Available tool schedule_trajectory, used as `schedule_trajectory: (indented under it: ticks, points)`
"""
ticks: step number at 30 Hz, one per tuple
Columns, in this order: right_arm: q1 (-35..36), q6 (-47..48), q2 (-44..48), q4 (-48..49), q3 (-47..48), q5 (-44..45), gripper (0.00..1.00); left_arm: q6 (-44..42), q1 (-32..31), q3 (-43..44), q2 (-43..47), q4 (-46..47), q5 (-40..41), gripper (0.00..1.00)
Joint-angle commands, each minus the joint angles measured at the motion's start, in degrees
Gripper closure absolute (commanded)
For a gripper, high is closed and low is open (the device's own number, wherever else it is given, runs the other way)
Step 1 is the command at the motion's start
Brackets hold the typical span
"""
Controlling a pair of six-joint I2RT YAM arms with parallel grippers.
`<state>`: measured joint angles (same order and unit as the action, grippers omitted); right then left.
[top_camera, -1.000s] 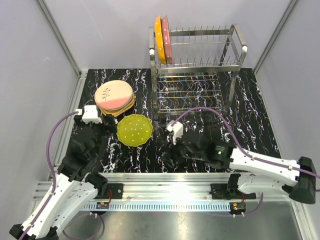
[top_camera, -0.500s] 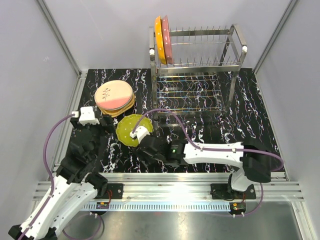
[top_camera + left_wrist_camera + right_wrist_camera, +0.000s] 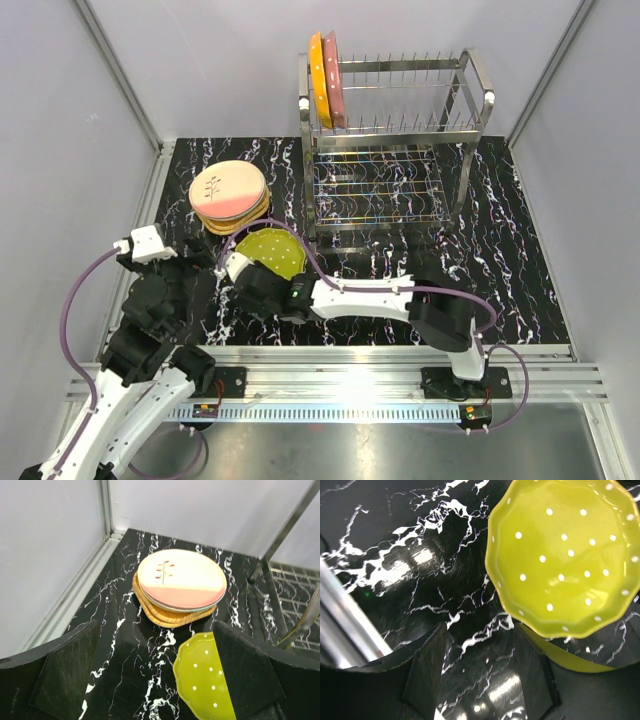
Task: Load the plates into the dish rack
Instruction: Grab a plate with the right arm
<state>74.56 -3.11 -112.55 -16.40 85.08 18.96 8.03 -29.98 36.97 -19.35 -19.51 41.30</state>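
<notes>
The dish rack [image 3: 478,92] stands at the back, with a dotted orange plate [image 3: 317,66] and a pink plate [image 3: 333,64] upright at the left end of its upper tier. A dotted lime-green plate [image 3: 274,250] [image 3: 565,555] lies flat on the black marble table. Behind it is a stack of plates [image 3: 230,194] [image 3: 180,582], a cream leaf-motif one on top. My right gripper [image 3: 245,282] [image 3: 480,675] is open above the lime plate's near-left edge, with both fingers still clear of the rim. My left gripper [image 3: 198,265] [image 3: 157,680] is wide open just left of that plate [image 3: 205,680], holding nothing.
The right arm [image 3: 370,297] stretches leftward across the front of the table. The aluminium rail [image 3: 330,355] runs along the near edge. A white wall and frame post [image 3: 105,510] close off the left side. The rack's leg [image 3: 295,625] stands just right of the lime plate.
My right arm has swung left across the table, from in front of the rack to the lime plate's edge. The left gripper has drawn back a little to the left.
</notes>
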Motion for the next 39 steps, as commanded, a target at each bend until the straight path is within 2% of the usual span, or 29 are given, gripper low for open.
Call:
schedule_trajectory:
  ticks: [1, 11, 21, 24, 28, 31, 39]
  points:
    - [-1.96, 2.76, -2.75, -0.12, 4.39, 0.03, 0.38, 1.11, -0.17, -0.06, 0.9, 3.24, 2.91, 0.01]
    - [-4.6, 1.98, -9.08, 2.52, 6.68, -8.67, 0.39, 1.64, -0.26, 0.56, -0.25, 2.37, 2.03, 0.01]
    - [-5.04, 1.27, -12.69, 3.4, 7.12, -7.1, 0.45, 1.46, -0.43, 0.47, -0.77, 2.72, 1.33, 0.01]
    - [-5.13, 1.44, -13.31, 3.48, 7.03, -6.31, 0.5, 1.37, -0.43, 0.56, -1.3, 2.55, 1.07, 0.01]
    - [-5.04, 1.44, -13.57, 3.66, 6.86, -6.22, 0.62, 1.2, -0.43, 0.65, -1.56, 2.37, 0.98, 0.01]
    - [-5.04, 1.01, -13.66, 3.57, 6.51, -5.34, 0.65, 1.2, -0.43, 0.56, -1.65, 2.46, 0.8, 0.01]
    - [-4.26, -1.1, -8.66, 5.33, 0.44, -3.67, 0.89, 1.28, -0.43, 0.82, -4.2, 2.28, -2.01, 0.01]
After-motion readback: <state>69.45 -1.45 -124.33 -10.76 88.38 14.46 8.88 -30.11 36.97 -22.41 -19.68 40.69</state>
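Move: About 10 cm ahead of the right hand, 2 cm to its right and 8 cm below lies the middle of the green plate. The stack of plates stands some 25 cm ahead and 9 cm left of this hand, and the dish rack's near left foot is about 14 cm ahead and 12 cm right. From the left hand, the green plate is roughly 6 cm ahead, 11 cm right and 26 cm below. Sinking about 7 cm while reaching some 4 cm forward, the part-open right hand brings its fingers down to the near-left rim of the green plate. Once there it holds almost still and closes, pinching the rim between the two fingertips. ##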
